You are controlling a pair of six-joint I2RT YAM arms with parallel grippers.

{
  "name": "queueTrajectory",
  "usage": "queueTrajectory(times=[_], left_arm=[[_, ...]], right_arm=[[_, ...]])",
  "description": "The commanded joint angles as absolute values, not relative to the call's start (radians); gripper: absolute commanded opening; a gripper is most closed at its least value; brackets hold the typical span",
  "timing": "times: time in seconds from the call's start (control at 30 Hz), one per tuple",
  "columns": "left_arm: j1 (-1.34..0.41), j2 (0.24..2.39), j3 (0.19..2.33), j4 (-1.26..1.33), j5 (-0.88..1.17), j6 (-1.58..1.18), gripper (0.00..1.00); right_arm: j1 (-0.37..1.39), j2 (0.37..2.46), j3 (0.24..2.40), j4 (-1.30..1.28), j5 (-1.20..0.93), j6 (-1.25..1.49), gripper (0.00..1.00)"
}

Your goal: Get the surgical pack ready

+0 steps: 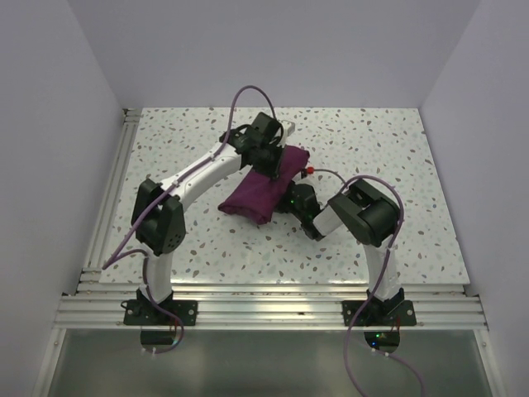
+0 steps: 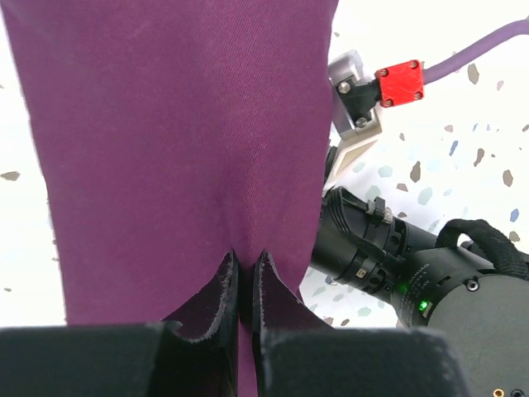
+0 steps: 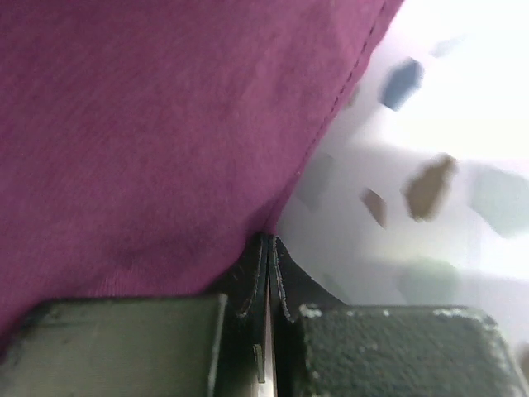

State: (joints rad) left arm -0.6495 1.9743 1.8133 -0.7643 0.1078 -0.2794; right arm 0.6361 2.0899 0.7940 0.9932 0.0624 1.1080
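The surgical pack (image 1: pixel 252 198) is a deep purple cloth bundle lying mid-table, long and slanting from near left to far right. My left gripper (image 1: pixel 271 165) sits over its middle. In the left wrist view that gripper (image 2: pixel 245 265) is shut, pinching a raised fold of the cloth (image 2: pixel 182 141). My right gripper (image 1: pixel 291 201) is low at the bundle's right edge. In the right wrist view it (image 3: pixel 269 241) is shut with the cloth's hem (image 3: pixel 149 141) running into its tips and lapping over its left finger. What the cloth wraps is hidden.
The speckled white table (image 1: pixel 380 149) is walled on three sides. An aluminium rail (image 1: pixel 122 165) runs along its left edge and a frame crosses the front. The right arm's black wrist and red cable clip (image 2: pixel 399 83) sit close beside the left gripper.
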Motion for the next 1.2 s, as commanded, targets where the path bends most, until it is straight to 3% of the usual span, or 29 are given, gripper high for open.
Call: queueTrajectory(times=[0.0,0.33,0.67,0.8,1.0,1.1,1.13,1.17], left_arm=[[-0.687,1.920,1.798,-0.623,0.172,-0.311,0.00],[-0.742,1.963,1.743,-0.549,0.087,-0.334,0.00],[-0.814,1.948,1.543,-0.345,0.002,-0.371,0.00],[-0.837,1.941,1.465,-0.269,-0.072,-0.379,0.00],[-0.887,1.890,1.361,-0.195,-0.138,-0.367,0.00],[-0.911,1.838,1.326,-0.178,-0.187,-0.353,0.16],[-0.916,1.824,1.319,-0.178,-0.201,-0.348,0.28],[-0.926,1.803,1.316,-0.181,-0.215,-0.342,0.35]], right_arm=[[0.647,2.062,0.747,1.088,0.092,1.106,0.00],[0.655,1.948,0.467,1.077,0.176,1.201,0.02],[0.571,1.590,0.324,0.550,0.230,1.169,0.00],[0.540,1.410,0.344,0.214,0.290,1.118,0.00],[0.454,1.203,0.377,0.026,0.324,1.010,0.04],[0.431,1.155,0.446,-0.078,0.348,0.947,0.18],[0.428,1.146,0.477,-0.096,0.357,0.939,0.23],[0.423,1.138,0.491,-0.107,0.359,0.928,0.37]])
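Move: The left gripper holds the purple wrap high on the right flank of the wrapped pack. The pack's middle is about 4 cm ahead of that hand, 3 cm to its left and 9 cm below, and the wrap's near end some 8 cm back, 15 cm left and 11 cm below. The right gripper's shut tips are low at the pack's right hem, with the pack's middle roughly 7 cm ahead, 8 cm left and slightly above. Slip the right gripper's tips off the hem and draw it clear of the pack, back and right together, then mostly right, about 24 cm in all, turning clockwise, tipping down and starting to open. Meanwhile bring the left gripper, still pinching the wrap, back and right, then down about 8 cm, and finally part its fingers. ##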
